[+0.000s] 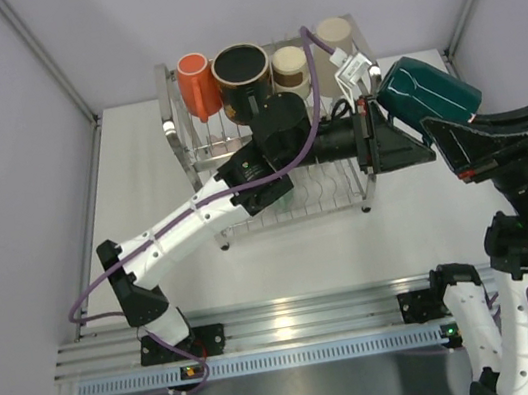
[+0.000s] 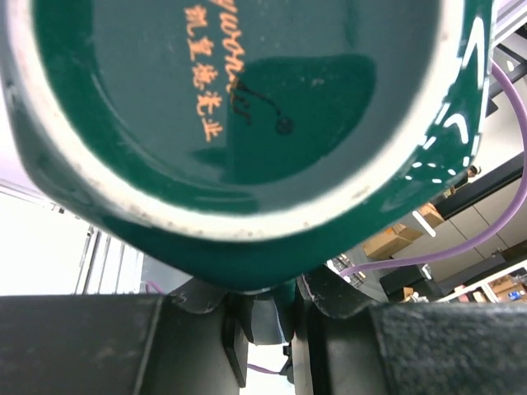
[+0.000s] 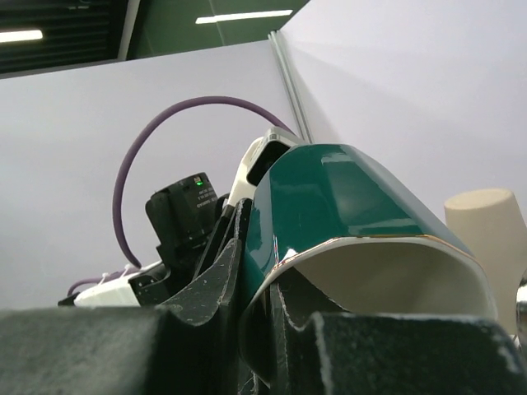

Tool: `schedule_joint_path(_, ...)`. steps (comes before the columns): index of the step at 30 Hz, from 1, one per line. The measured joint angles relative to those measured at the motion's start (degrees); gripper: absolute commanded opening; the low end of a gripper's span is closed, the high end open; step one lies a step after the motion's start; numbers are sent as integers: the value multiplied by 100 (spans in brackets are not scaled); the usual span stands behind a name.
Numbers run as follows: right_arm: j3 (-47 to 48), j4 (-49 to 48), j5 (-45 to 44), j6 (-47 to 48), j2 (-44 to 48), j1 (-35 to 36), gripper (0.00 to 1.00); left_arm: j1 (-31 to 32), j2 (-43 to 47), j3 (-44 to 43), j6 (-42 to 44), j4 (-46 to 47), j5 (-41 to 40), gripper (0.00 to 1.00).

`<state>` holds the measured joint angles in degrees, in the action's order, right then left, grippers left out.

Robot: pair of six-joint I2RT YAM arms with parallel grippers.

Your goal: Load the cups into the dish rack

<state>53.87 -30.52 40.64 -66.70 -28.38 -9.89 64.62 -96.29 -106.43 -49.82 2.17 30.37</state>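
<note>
A teal cup [image 1: 428, 97] hangs tilted in the air at the right end of the dish rack [image 1: 341, 200]. My right gripper [image 1: 452, 141] is shut on its rim wall, one finger inside and one outside [image 3: 255, 313]. My left gripper [image 1: 389, 126] reaches across the rack to the cup's base and is closed on a teal part there [image 2: 268, 317]. The cup's underside with orange lettering [image 2: 247, 99] fills the left wrist view. The cup's teal side [image 3: 329, 197] shows in the right wrist view. On the rack's top tier stand an orange cup [image 1: 197, 85], a large black mug [image 1: 241, 74], a brown-cream paper cup [image 1: 289, 67] and a tall beige cup [image 1: 333, 39].
The left arm [image 1: 196, 214] lies diagonally over the rack's lower tier and hides most of it; a bit of green [image 1: 279, 195] shows under it. The beige cup [image 3: 486, 230] sits just right of the teal cup in the right wrist view. White walls close in the table on both sides.
</note>
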Motion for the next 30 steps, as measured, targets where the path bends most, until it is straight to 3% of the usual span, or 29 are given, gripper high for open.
schedule_joint_path(4,-22,52,63,44,2,-4,10,0,4,48,2,4,-28,0)
schedule_joint_path(5,-17,114,87,87,2,-4,19,-2,31,105,4,31,-52,0)
schedule_joint_path(8,-7,452,203,245,35,-2,32,0,111,284,76,28,-168,0)
schedule_joint_path(12,20,1019,306,435,122,-2,40,37,219,575,240,-7,-332,0)
schedule_joint_path(21,422,3265,181,1425,549,57,53,57,929,1521,590,-238,-577,0)
schedule_joint_path(30,586,5482,-802,2039,1139,337,58,59,1670,2555,922,-562,-901,0)
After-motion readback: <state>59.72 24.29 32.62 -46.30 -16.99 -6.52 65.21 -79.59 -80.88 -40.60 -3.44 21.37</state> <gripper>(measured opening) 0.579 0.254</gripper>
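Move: The left hand holds the green cup by its handle, the cup's middle some 6 cm ahead and 4 above; the rack's lower tier lies about 20 cm ahead, 15 left and 42 below. On the upper tier, some 15 below this hand, the beige cup stands about 24 ahead and 6 left, the jar 24 ahead and 14 left. The right hand pinches the rim, the cup's middle about 5 ahead, 3 left, 2 above. Right fingers release the green cup's rim; both hands sink about 10 cm, left carrying it some 5 leftward. ##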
